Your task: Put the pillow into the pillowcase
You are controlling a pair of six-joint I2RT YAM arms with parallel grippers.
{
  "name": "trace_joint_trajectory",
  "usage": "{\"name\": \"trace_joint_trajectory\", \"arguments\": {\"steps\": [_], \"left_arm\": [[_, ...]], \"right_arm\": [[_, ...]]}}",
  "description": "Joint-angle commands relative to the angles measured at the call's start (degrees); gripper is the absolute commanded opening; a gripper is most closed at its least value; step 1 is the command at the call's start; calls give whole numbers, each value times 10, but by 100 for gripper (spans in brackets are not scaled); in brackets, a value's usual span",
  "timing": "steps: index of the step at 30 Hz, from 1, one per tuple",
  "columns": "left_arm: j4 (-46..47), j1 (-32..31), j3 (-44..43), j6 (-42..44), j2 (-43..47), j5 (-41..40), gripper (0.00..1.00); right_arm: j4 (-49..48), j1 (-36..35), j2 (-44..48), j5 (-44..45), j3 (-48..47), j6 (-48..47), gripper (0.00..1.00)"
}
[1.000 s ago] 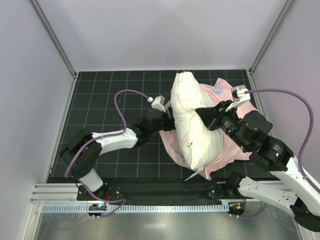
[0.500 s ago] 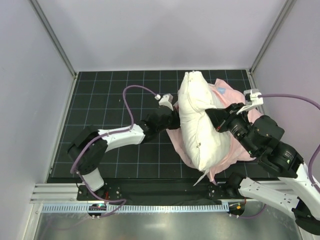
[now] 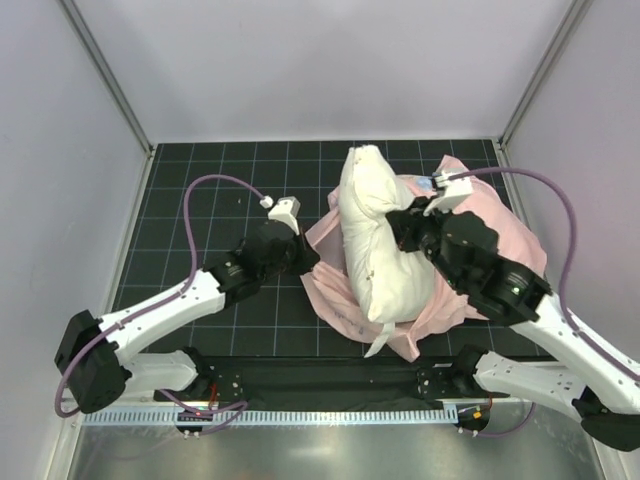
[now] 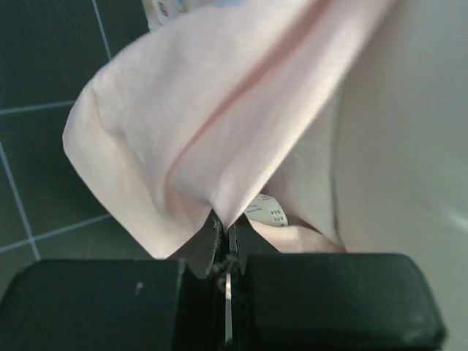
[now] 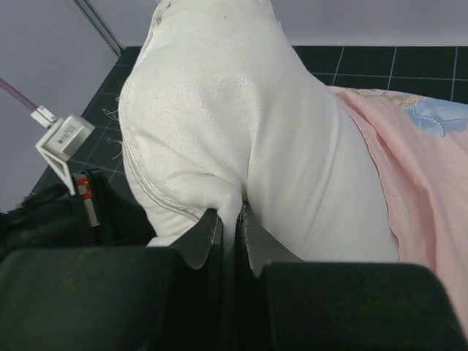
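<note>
The plump white pillow [image 3: 372, 245] stands on edge on top of the spread pink pillowcase [image 3: 500, 235]. My left gripper [image 3: 306, 262] is shut on a fold of the pillowcase's left edge, drawing that pink fabric out to the left of the pillow. In the left wrist view the pale pink pillowcase [image 4: 219, 124] runs into the left gripper [image 4: 223, 223], with a small white tag [image 4: 265, 210] beside it. My right gripper [image 3: 402, 226] pinches the pillow's right side. In the right wrist view a ridge of pillow [image 5: 241, 110] sits in the right gripper [image 5: 235, 219], with the pillowcase [image 5: 417, 168] to the right.
A black gridded mat [image 3: 200, 180] covers the table, boxed in by grey walls on three sides. A metal rail [image 3: 300, 412] runs along the near edge. Purple cables [image 3: 215, 182] loop above both arms.
My left gripper has shut on the pillowcase edge and drawn back left and nearer, stretching the fabric out. The pillow has shifted a little left.
</note>
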State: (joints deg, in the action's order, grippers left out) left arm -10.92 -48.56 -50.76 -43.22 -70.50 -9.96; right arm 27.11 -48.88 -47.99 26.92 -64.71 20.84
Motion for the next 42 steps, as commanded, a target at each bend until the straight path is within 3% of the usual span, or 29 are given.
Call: {"name": "trace_joint_trajectory", "arguments": {"steps": [1,5,11,17,24,30,35,42], "left_arm": [[-60,17,5,11,64,56,0],[-95,72,5,9,122,87,0],[-122,206,4,18,162,194,0],[-76,217,-10,-2,155,256,0],[-70,212,-94,-44,136,292,0],[-59,208,-126,-64,117,333,0],[-65,207,-149,-71,142,339,0],[-154,208,-245,-38,149,301,0]], "right_arm": [[-78,3,-32,11,48,-31,4],[-190,2,-43,-112,143,-69,4],[-231,-12,-92,-261,210,-68,4],[-181,-36,-211,-376,166,-87,4],[-167,-42,-362,-300,131,-54,4],[-85,-41,-491,-227,41,-14,4],[-60,-38,-533,-168,27,5,4],[-43,-38,-542,-140,46,16,4]]}}
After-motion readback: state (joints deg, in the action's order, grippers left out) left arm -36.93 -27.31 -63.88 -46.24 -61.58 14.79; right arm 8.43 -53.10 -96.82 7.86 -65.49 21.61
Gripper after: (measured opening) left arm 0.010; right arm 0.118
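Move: From the right hand, high up and still pinching the pillow, the pillowcase mouth lies about 14 cm left, 5 ahead and 25 below; the bulk of the pillow hangs roughly 4 left, 4 ahead and 15 down. The pillowcase body spreads some 19 cm to its right, 11 ahead and 33 below. From the left hand, still gripping the hem, the mouth is about 6 cm right, 4 ahead and 6 below. Right hand drives the pinched pillow about 25 cm down and 19 left towards the mouth; left hand lifts the hem leftwards. ##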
